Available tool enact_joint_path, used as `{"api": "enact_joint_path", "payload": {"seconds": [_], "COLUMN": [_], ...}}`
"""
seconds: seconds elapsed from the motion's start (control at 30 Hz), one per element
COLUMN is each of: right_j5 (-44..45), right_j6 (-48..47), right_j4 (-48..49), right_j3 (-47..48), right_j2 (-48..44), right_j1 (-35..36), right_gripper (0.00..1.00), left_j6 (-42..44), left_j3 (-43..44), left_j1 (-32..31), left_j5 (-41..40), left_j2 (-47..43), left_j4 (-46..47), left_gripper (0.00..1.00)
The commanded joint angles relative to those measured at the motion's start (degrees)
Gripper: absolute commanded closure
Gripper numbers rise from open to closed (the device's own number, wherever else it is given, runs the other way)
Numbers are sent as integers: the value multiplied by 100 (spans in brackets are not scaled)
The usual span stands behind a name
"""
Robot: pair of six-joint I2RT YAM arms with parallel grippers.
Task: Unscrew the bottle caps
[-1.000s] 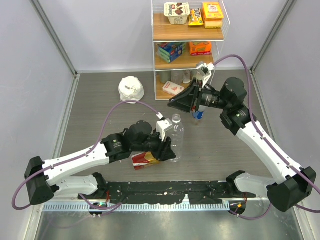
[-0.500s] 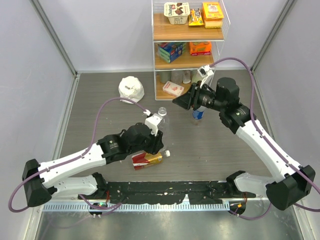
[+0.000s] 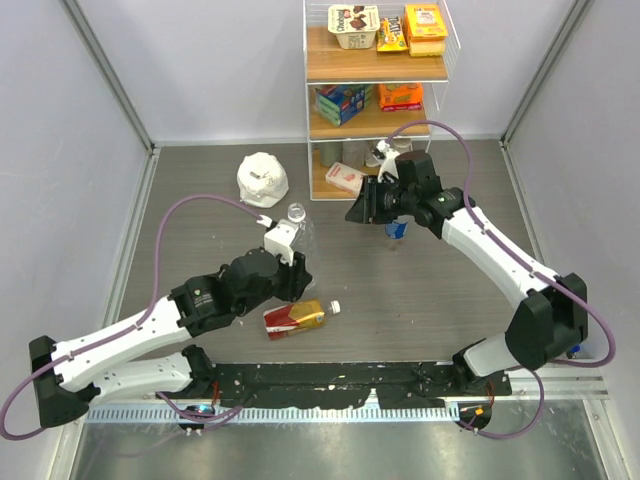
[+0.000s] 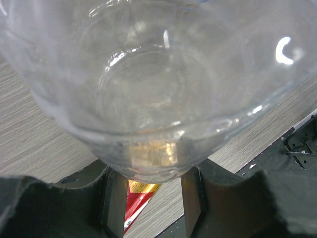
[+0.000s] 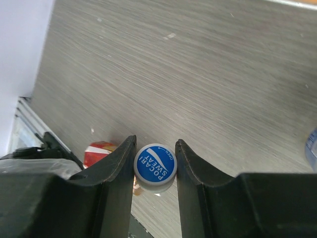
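My left gripper (image 3: pixel 292 262) is shut on the lower body of a clear bottle (image 3: pixel 299 232), held upright with its neck open. In the left wrist view the bottle (image 4: pixel 158 89) fills the frame above that gripper (image 4: pixel 151 198). My right gripper (image 3: pixel 357 212) is shut on a blue-topped bottle cap (image 5: pixel 155 166), pinched by its sides in the gripper (image 5: pixel 155 163) above the table. An amber bottle (image 3: pixel 293 318) with a red-and-gold label lies on its side, its white cap (image 3: pixel 335 307) on. A blue-labelled bottle (image 3: pixel 397 230) stands partly hidden behind the right arm.
A white lumpy bag (image 3: pixel 262 178) sits at the back left. A wire shelf (image 3: pixel 375 100) with snack boxes stands against the back wall. A black strip (image 3: pixel 330 380) runs along the near edge between the arm bases.
My left arm has carried the clear bottle to the left and farther back. My right gripper has come down toward the table, still shut on the cap.
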Motion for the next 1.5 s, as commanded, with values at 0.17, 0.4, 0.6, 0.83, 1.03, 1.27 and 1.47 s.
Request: {"api": "enact_joint_path", "payload": {"seconds": [0.17,0.4,0.6,0.83,1.03,1.27,1.47], "right_j5": [696,793,898,724,355,-1315,-3141], "right_j6": [-223,-222,-187,-73,-3,-108,680], "right_j4": [-552,-491,-368,-105,72,887,2624], "right_j3": [386,412,421,316,307,140,-404], "right_j2": [238,150,-78,-448,-615,-957,-1300], "right_j1": [-14,-5,-14,-22,-14,-5,-5], "right_gripper": [64,36,26,11,10,10,5], "left_j6": [-26,44,80,80,106,167,325], "left_j3": [3,56,65,65,91,-5,-50], "left_j1": [-16,-7,-16,-7,-7,-16,-7], "left_j5": [-86,19,81,99,160,528,1362], "left_j2": [58,146,163,181,198,93,119], "left_j4": [243,287,313,322,313,576,945], "left_gripper": [100,100,100,100,100,100,100]}}
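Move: The right gripper already holds the blue-topped cap; the table spot for it lies almost straight below, about 1 cm forward, 2 cm right and 19 cm down. The blue-label bottle stands some 11 cm right and 3 cm forward; the red-and-gold bottle lies roughly 19 cm back and 16 cm left. The left gripper holds the open bottle near its base, its middle about 7 cm above; from this gripper the table spot is 14 cm forward, 14 cm right and 20 cm down. Lower the right gripper about 4 cm over the open table, easing slightly right, and spread the fingers nearly fully to let go of the cap. Then lift it some 13 cm, in the last part drawing back and left towards the open bottle while the wrist turns about 20 degrees counter-clockwise. Keep the left gripper's hold on the open bottle, easing it about 2 cm right and slightly back at the end. ##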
